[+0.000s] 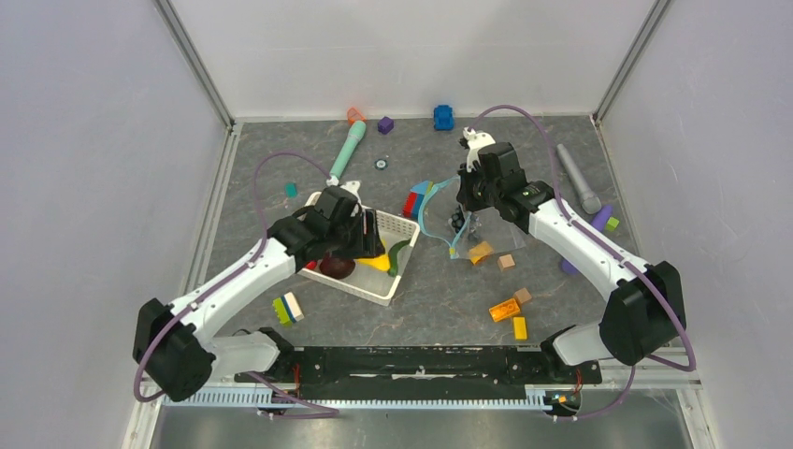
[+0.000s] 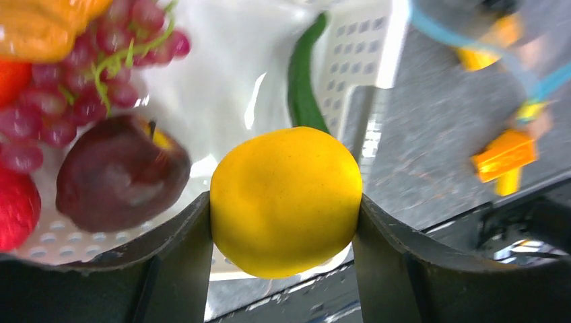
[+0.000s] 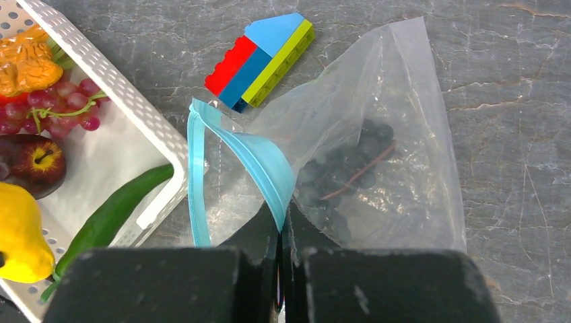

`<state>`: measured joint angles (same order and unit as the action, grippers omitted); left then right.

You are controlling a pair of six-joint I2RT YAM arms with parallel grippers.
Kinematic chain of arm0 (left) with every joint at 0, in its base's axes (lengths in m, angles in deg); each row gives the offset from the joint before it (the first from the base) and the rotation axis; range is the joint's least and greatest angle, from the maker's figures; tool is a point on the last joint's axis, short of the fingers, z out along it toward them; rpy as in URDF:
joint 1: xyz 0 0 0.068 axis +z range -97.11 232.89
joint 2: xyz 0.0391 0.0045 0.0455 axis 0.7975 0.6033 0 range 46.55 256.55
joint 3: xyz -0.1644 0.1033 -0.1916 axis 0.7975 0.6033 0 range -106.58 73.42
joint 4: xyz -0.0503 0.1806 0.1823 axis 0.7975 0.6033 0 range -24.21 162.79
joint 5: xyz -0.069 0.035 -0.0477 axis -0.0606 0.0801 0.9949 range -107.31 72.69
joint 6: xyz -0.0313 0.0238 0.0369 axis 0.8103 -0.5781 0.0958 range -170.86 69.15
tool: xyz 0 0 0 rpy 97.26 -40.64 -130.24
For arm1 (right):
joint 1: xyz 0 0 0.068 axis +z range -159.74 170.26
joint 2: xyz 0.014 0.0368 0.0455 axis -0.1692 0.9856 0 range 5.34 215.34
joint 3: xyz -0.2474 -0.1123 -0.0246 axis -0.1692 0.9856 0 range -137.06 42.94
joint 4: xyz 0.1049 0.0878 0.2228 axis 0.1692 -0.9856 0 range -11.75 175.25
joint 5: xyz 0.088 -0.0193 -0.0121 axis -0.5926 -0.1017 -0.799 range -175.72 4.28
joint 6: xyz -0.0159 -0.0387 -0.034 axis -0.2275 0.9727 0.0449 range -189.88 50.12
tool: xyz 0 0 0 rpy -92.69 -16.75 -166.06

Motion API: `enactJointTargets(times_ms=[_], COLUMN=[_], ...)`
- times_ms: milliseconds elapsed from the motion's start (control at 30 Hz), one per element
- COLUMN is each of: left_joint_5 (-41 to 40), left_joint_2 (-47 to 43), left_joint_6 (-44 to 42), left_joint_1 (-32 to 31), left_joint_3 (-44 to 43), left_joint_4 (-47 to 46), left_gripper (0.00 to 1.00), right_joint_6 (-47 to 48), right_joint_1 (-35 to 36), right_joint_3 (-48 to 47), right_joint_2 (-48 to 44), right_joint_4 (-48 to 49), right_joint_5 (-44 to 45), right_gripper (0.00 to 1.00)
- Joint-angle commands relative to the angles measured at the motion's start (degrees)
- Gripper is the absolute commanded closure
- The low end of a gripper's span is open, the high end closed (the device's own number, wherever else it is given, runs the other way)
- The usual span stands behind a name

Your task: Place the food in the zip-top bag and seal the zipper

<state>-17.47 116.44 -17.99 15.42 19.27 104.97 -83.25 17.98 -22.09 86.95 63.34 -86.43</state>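
My left gripper (image 2: 283,219) is shut on a round yellow toy fruit (image 2: 286,195), held over the near edge of the white mesh basket (image 2: 367,47). Red grapes (image 2: 74,94), a dark maroon apple (image 2: 118,178), a green pod (image 2: 303,81) and an orange piece (image 2: 40,27) lie in the basket. My right gripper (image 3: 281,225) is shut on the light-blue zipper (image 3: 259,158) of the clear zip-top bag (image 3: 411,128). It holds the mouth open toward the basket (image 3: 124,94). Dark grapes (image 3: 357,161) lie inside the bag. From above, the bag (image 1: 447,224) hangs beside the basket (image 1: 400,281).
A stack of red, blue and green building bricks (image 3: 259,60) lies by the bag's mouth. Wooden and orange blocks (image 1: 510,304) are scattered at the front right. A teal marker-shaped toy (image 1: 348,150) lies behind the basket, a grey one (image 1: 578,178) at the right.
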Motion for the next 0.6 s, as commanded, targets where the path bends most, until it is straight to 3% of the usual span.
enactJointTargets(times_ms=[0,133,400,567], left_joint_5=[3.77,9.04,8.95,11.52], left_joint_2=[-2.76,1.03,11.11,12.41], left_joint_6=[-1.69,0.45,2.03,2.5], left_joint_1=[-0.01,-0.05,-0.32,-0.96], left_joint_3=[-1.45,-1.52,-7.17,-7.9], left_joint_4=[-20.05,-36.76,-45.52,-50.84], left_gripper=[0.8,0.79,0.87,0.89], right_joint_6=[-0.37,-1.88,-6.76,-9.29], right_joint_1=[-0.08,-0.08,-0.13,-0.15], right_joint_3=[-2.89,-3.42,-4.08,-4.24], right_joint_2=[-1.33,-1.77,-3.08,-3.5], right_joint_4=[1.02,1.35,3.07,4.12], right_joint_5=[-2.64,-5.22,-7.66,-8.26], right_gripper=[1.0,1.0,1.0,1.0])
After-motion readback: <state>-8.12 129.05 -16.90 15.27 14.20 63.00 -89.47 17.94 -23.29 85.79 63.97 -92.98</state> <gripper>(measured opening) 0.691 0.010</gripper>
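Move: The yellow pepper is already in my left fingers. The mouth of the zip-top bag is about 8 cm ahead of them, 14 cm to the right and a little lower, 3 cm or so. The cucumber is about 5 cm to my left hand's right, level fore and aft, 10 cm below; the toy bricks are 14 cm ahead, 10 cm right, on the table. From my right hand, pinching the bag's edge, the mouth is 6 cm back, 5 cm left and 6 cm below. With the yellow pepper kept in its grip, my left hand sweeps right and forward, some 16 cm across, and rises about 9 cm early on, out of the basket towards the bag mouth, slowing as it nears. Its steep fingers swing up and over to the right by about 35 degrees. My right hand keeps its pinch on the blue zipper edge and eases left and up a few centimetres, tilting slightly, to meet it. ##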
